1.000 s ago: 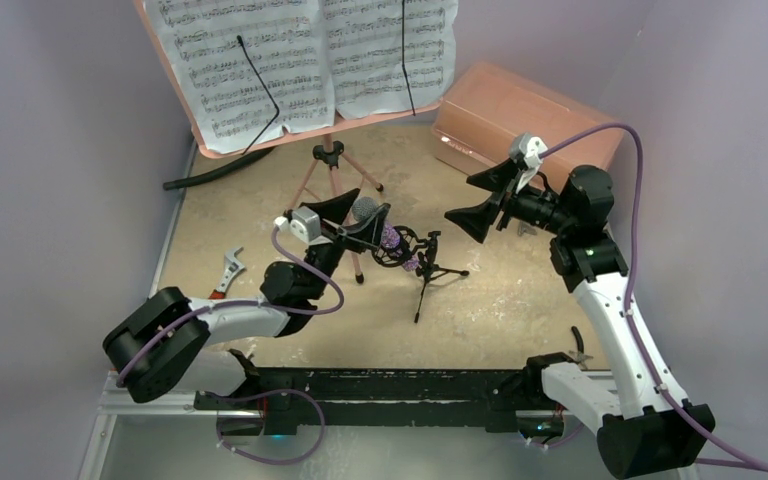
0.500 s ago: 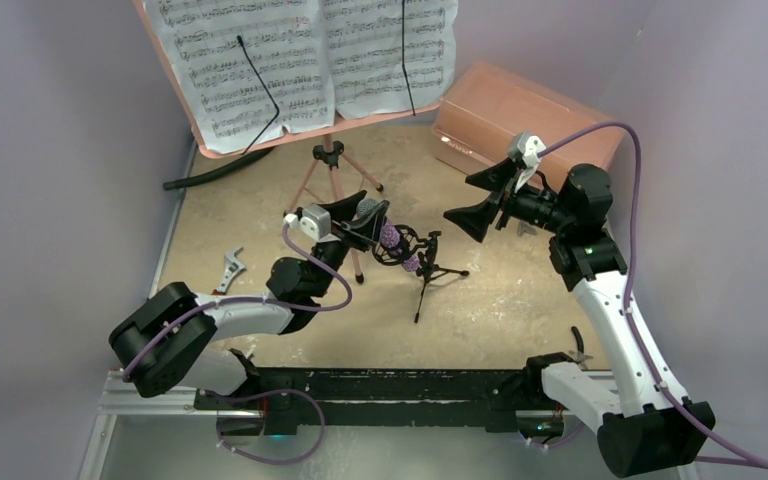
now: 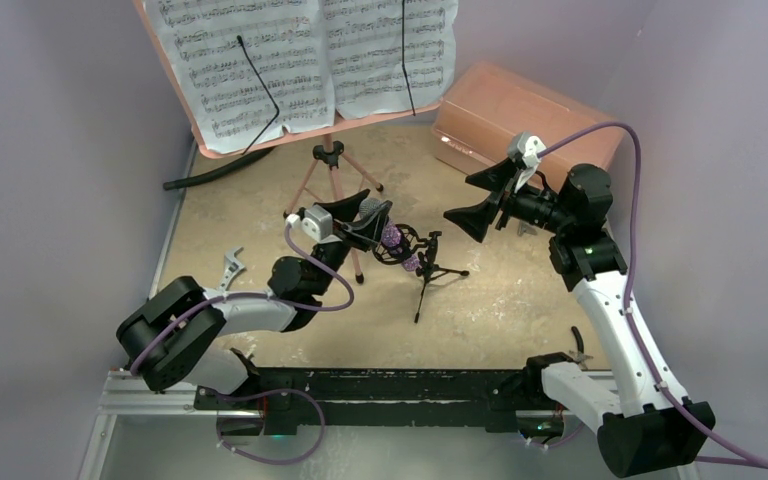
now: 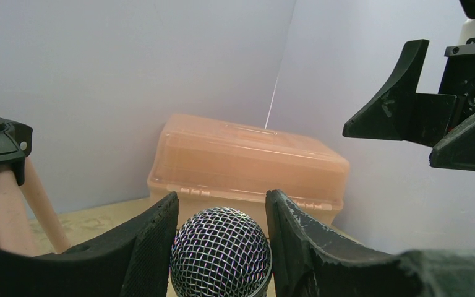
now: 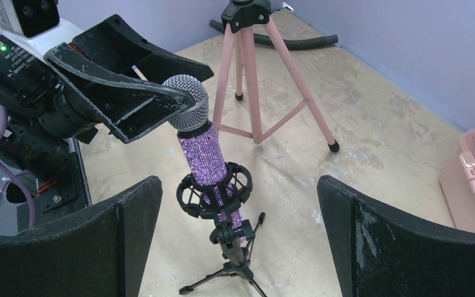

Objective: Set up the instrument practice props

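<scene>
The purple glitter microphone [image 5: 201,151] stands upright in the ring mount of the small black tripod mic stand [image 5: 232,247] at mid-table. My left gripper [image 4: 221,199] is shut on its mesh head [image 4: 221,253], one pad on each side. In the top view that gripper [image 3: 365,215] reaches in from the left of the microphone [image 3: 392,240]. My right gripper [image 3: 460,198] hovers wide open to the right, facing the mic stand [image 3: 427,270], holding nothing. The pink music stand [image 3: 290,135] stands at the back with white sheet-music pages [image 3: 260,60] on it.
A salmon plastic box [image 3: 520,115] sits at the back right against the wall. A red-handled wrench [image 3: 230,270] lies at the left edge, and a black hose [image 3: 210,175] lies behind it. The music stand's pink tripod legs [image 5: 253,80] spread just behind the microphone.
My left gripper's jaws have closed in onto the microphone's head, and the left arm has shifted slightly right. The right arm has not moved.
</scene>
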`<state>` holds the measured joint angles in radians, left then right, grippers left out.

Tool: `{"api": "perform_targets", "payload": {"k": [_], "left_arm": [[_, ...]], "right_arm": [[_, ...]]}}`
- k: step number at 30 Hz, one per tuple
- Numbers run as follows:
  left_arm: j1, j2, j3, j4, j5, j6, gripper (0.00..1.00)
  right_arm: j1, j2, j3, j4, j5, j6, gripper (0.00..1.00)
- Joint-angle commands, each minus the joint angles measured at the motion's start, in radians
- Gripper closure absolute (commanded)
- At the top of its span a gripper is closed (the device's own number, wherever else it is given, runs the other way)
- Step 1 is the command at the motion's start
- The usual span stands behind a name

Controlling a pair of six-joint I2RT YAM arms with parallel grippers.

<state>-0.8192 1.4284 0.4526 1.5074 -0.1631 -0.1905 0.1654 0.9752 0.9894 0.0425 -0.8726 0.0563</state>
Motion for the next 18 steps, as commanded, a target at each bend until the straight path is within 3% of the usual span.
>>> {"api": "perform_targets", "payload": {"k": [1,4,10,18], "left_arm": [[-0.005,0.03,0.0,-0.016,0.077,-0.001,0.69],[-0.005,0.018,0.005,-0.023,0.074,0.011,0.64],[-0.005,-0.036,0.049,-0.096,0.074,0.05,0.38],[-0.005,-0.156,0.07,-0.214,0.01,0.097,0.14]], "right_arm": [[0.004,-0.007,0.046,0.014,0.011,-0.02,0.02],[0.005,-0.009,0.048,0.011,0.011,-0.024,0.02],[0.007,-0.006,0.048,0.01,0.011,-0.026,0.02],[0.007,-0.006,0.046,0.009,0.011,-0.03,0.02]]}}
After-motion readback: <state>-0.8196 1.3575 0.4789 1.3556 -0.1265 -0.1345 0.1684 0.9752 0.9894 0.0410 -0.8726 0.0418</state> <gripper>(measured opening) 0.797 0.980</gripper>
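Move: My left fingers already hold the microphone by its head; its middle lies some 10 cm below my hand, about 4 cm back and 5 cm right. The shock mount round it sits roughly 12 cm down, 4 cm back and 6 cm right, and the music stand's leg joint about 13 cm ahead and 8 cm left, nearly level. From my right hand the microphone is around 16 cm left, 6 cm back and 17 cm lower. I let go of the microphone: my left hand stays practically in place beside its head, drifting only about 1 cm to the right and rolling some 5 degrees so its left side rises, while the fingers open from half to about four-fifths and their pads come off both sides of the mesh head. ##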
